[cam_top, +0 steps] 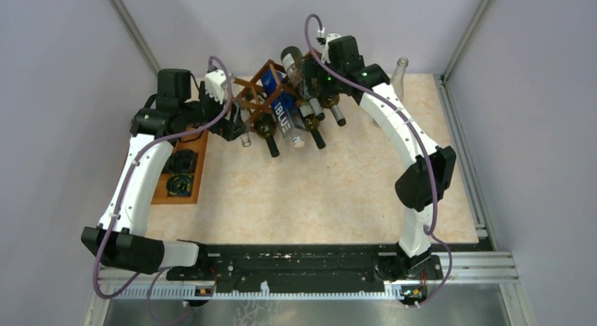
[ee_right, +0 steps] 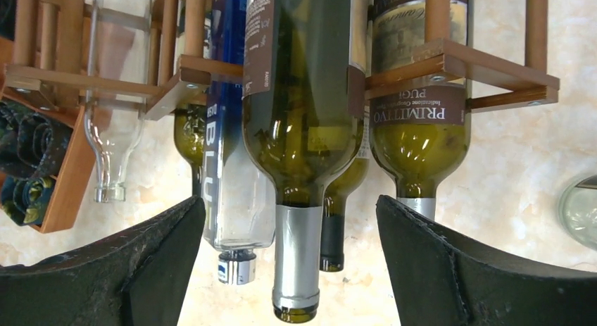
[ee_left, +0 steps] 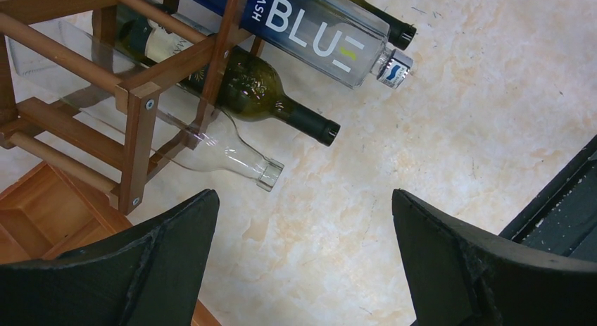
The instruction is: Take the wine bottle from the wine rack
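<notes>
The reddish-brown wine rack (cam_top: 259, 92) stands at the back of the table and holds several bottles with their necks pointing forward. My right gripper (cam_top: 310, 81) is above the rack's right side. In the right wrist view it is open (ee_right: 290, 199), its fingers (ee_right: 436, 262) on either side of, and apart from, the silver-foiled neck of a green wine bottle (ee_right: 304, 93). My left gripper (cam_top: 236, 127) is at the rack's left front, open and empty (ee_left: 303, 196) over the table. A clear bottle (ee_left: 229, 155), a green bottle (ee_left: 264, 97) and a blue bottle (ee_left: 317, 34) lie ahead of it.
A flat orange-brown tray (cam_top: 200, 160) with dark rolled items lies left of the rack, under the left arm. A clear bottle (cam_top: 400, 71) stands upright at the back right. Another green bottle labelled PRIMITIVO (ee_right: 421, 129) lies right of the foiled one.
</notes>
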`<move>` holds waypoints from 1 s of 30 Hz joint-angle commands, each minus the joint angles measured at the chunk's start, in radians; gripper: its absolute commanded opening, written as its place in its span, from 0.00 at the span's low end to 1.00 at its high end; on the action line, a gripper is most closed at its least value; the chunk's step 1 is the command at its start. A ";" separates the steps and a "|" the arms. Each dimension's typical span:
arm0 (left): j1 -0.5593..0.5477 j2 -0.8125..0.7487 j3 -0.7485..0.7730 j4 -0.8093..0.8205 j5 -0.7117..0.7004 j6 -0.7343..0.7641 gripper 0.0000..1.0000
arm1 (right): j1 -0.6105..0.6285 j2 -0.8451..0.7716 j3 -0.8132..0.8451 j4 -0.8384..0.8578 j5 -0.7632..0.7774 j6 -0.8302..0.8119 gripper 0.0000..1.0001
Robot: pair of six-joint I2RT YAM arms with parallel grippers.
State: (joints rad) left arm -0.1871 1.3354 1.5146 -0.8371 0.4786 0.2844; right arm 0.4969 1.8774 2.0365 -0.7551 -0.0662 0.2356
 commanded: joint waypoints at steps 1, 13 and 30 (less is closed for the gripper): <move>0.005 -0.036 -0.018 0.014 0.012 0.013 0.99 | 0.006 0.026 0.004 0.026 -0.015 -0.011 0.88; 0.005 -0.056 -0.031 0.015 0.056 0.028 0.99 | -0.005 0.102 -0.047 0.089 -0.039 0.002 0.83; 0.004 -0.070 -0.048 0.025 0.077 0.040 0.99 | -0.010 0.123 -0.092 0.171 -0.141 0.038 0.31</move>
State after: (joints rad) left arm -0.1871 1.2869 1.4738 -0.8303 0.5323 0.3111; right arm 0.4881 2.0140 1.9438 -0.6537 -0.1818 0.2642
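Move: The top wine bottle lies on the rack with its silver neck towards the robot. From the right hand its middle is about 8 cm ahead, 5 cm left and 8 cm lower. The BLUE bottle lies some 4 cm ahead, 12 cm left and 17 cm down; the Primitivo bottle 11 cm ahead, 3 cm right and 17 cm down. From the left hand, the top bottle is about 19 cm ahead, 18 cm right and 9 cm lower. Downwards, by about 9 cm, the right hand sinks with open fingers to either side of the top bottle's neck, just below the shoulder, fingertips tipping some 10 degrees further down. Late in the descent it edges 2 to 3 cm left, while the fingers close from nearly wide open to under half and come onto the neck. ##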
